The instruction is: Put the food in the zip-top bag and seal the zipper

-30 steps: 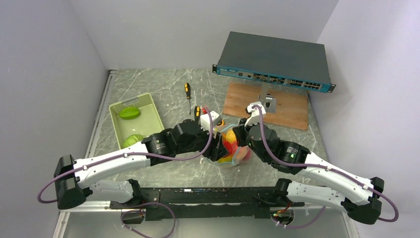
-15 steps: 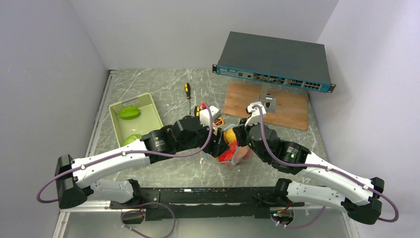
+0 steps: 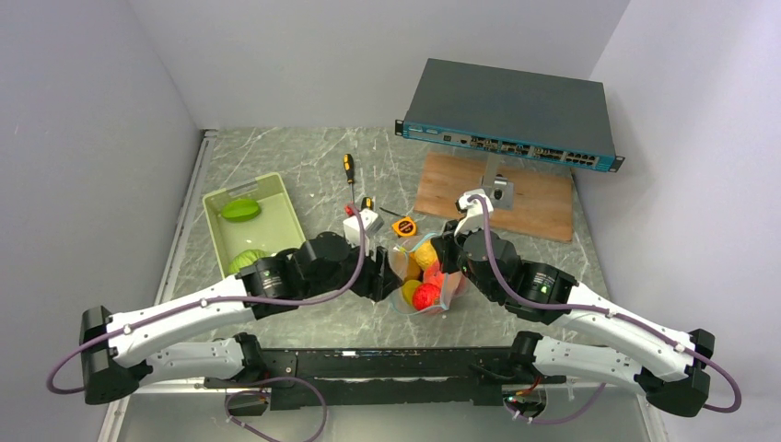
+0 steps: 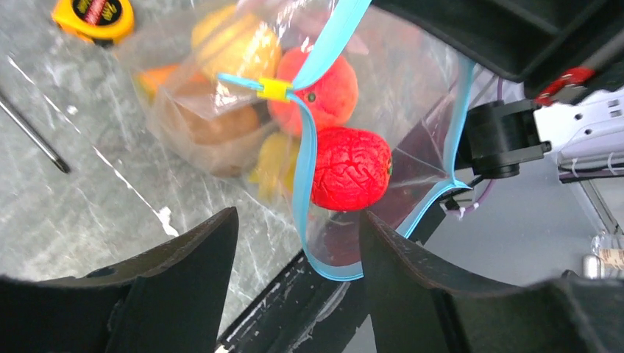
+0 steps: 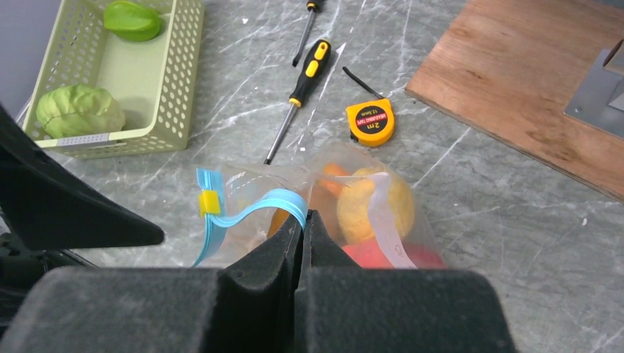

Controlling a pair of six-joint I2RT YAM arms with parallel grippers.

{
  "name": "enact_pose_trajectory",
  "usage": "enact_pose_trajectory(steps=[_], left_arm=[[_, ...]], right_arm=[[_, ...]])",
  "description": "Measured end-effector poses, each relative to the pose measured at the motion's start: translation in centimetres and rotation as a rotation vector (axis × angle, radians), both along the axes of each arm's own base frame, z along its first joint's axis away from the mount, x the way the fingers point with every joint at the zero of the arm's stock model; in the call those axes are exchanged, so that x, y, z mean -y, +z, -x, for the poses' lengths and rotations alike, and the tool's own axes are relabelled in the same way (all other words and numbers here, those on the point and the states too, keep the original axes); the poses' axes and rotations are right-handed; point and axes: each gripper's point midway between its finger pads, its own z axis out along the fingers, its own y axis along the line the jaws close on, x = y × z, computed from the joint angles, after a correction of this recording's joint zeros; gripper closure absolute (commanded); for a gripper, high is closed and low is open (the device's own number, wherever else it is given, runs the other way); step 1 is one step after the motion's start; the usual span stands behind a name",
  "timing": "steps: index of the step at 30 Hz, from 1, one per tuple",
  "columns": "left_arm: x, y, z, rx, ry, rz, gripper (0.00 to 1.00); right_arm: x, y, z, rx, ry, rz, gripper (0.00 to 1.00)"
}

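The zip-top bag (image 3: 411, 273) hangs from my right gripper (image 5: 303, 215), which is shut on the teal zipper (image 5: 250, 206) near its yellow slider (image 5: 210, 202). Through the clear plastic I see the food: a red fruit (image 4: 349, 169), an orange-red one (image 4: 324, 95) and a yellow one (image 5: 371, 202). My left gripper (image 4: 298, 217) stands open just left of the bag. A loose loop of the zipper (image 4: 302, 184) hangs between its fingers, untouched. In the top view the left gripper (image 3: 385, 279) and right gripper (image 3: 447, 267) flank the bag.
A pale green tray (image 3: 241, 187) at the left holds two green fruits (image 3: 241, 210). Behind the bag lie a yellow tape measure (image 3: 402, 226) and screwdrivers (image 3: 349, 175). A wooden board (image 3: 530, 198) and a network switch (image 3: 511, 115) stand at the back right.
My left arm has moved a little to the left, still close beside the bag. The bag now hangs fuller from the right gripper, and the tape measure has come into sight.
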Motion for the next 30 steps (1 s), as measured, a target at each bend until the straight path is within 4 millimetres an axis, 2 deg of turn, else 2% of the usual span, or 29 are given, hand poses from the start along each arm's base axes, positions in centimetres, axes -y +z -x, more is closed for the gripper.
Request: enact_pose_trajectory(steps=[3, 7, 10, 17, 20, 24, 27, 30], left_arm=[[0.6, -2.0, 0.3, -0.05, -0.013, -0.025, 0.48], [1.6, -3.7, 0.4, -0.093, -0.026, -0.046, 0.81], [1.9, -4.3, 0.4, -0.105, -0.031, -0.056, 1.0], [1.4, -3.6, 0.4, -0.092, -0.017, -0.043, 1.0], [0.7, -1.8, 0.3, -0.076, 0.014, 0.008, 1.0], [-0.4, 0.9, 0.3, -0.071, 0.069, 0.102, 1.0], [-1.1, 2.0, 0.1, -0.087, 0.118, 0.157, 1.0], [-1.7, 1.8, -0.2, -0.123, 0.182, 0.186, 1.0]], right_arm=[[0.0, 0.0, 0.0, -0.001, 0.003, 0.0, 1.0], [-0.1, -0.1, 0.2, -0.006, 0.011, 0.002, 1.0], [-0.2, -0.1, 0.3, -0.008, 0.022, 0.004, 1.0], [-1.2, -0.3, 0.7, 0.004, 0.119, 0.064, 1.0], [-2.6, -0.4, 1.2, 0.007, 0.218, 0.112, 1.0], [-5.4, -0.3, 2.3, -0.001, 0.392, 0.154, 0.98], [-7.8, -0.4, 3.5, -0.014, 0.525, 0.178, 0.81], [-9.3, -1.3, 4.9, -0.042, 0.624, 0.203, 0.58]])
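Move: The bag's open blue zipper rim, on its left side, lies about 4 cm below the open left fingers and 2 cm to their right. The yellow slider is some 4 cm ahead, 2 cm right and 3 cm down; the red fruit inside sits level ahead, 8 cm right and 10 cm down; the tape measure is about 14 cm ahead, 2 cm right and 14 cm down. From the right hand, shut on the opposite strip, that rim lies roughly 6 cm left, 6 cm back and 7 cm lower. The rim's left strip is pinched by the left hand, which sinks about 4 cm, drifts right and shuts on it, then lifts it some 6 cm, easing left. The right hand, at first nearly still, swings its strip about 9 cm left and 5 cm back to the left fingertips, turning some 35 degrees counter-clockwise, and begins to open around the strip. ##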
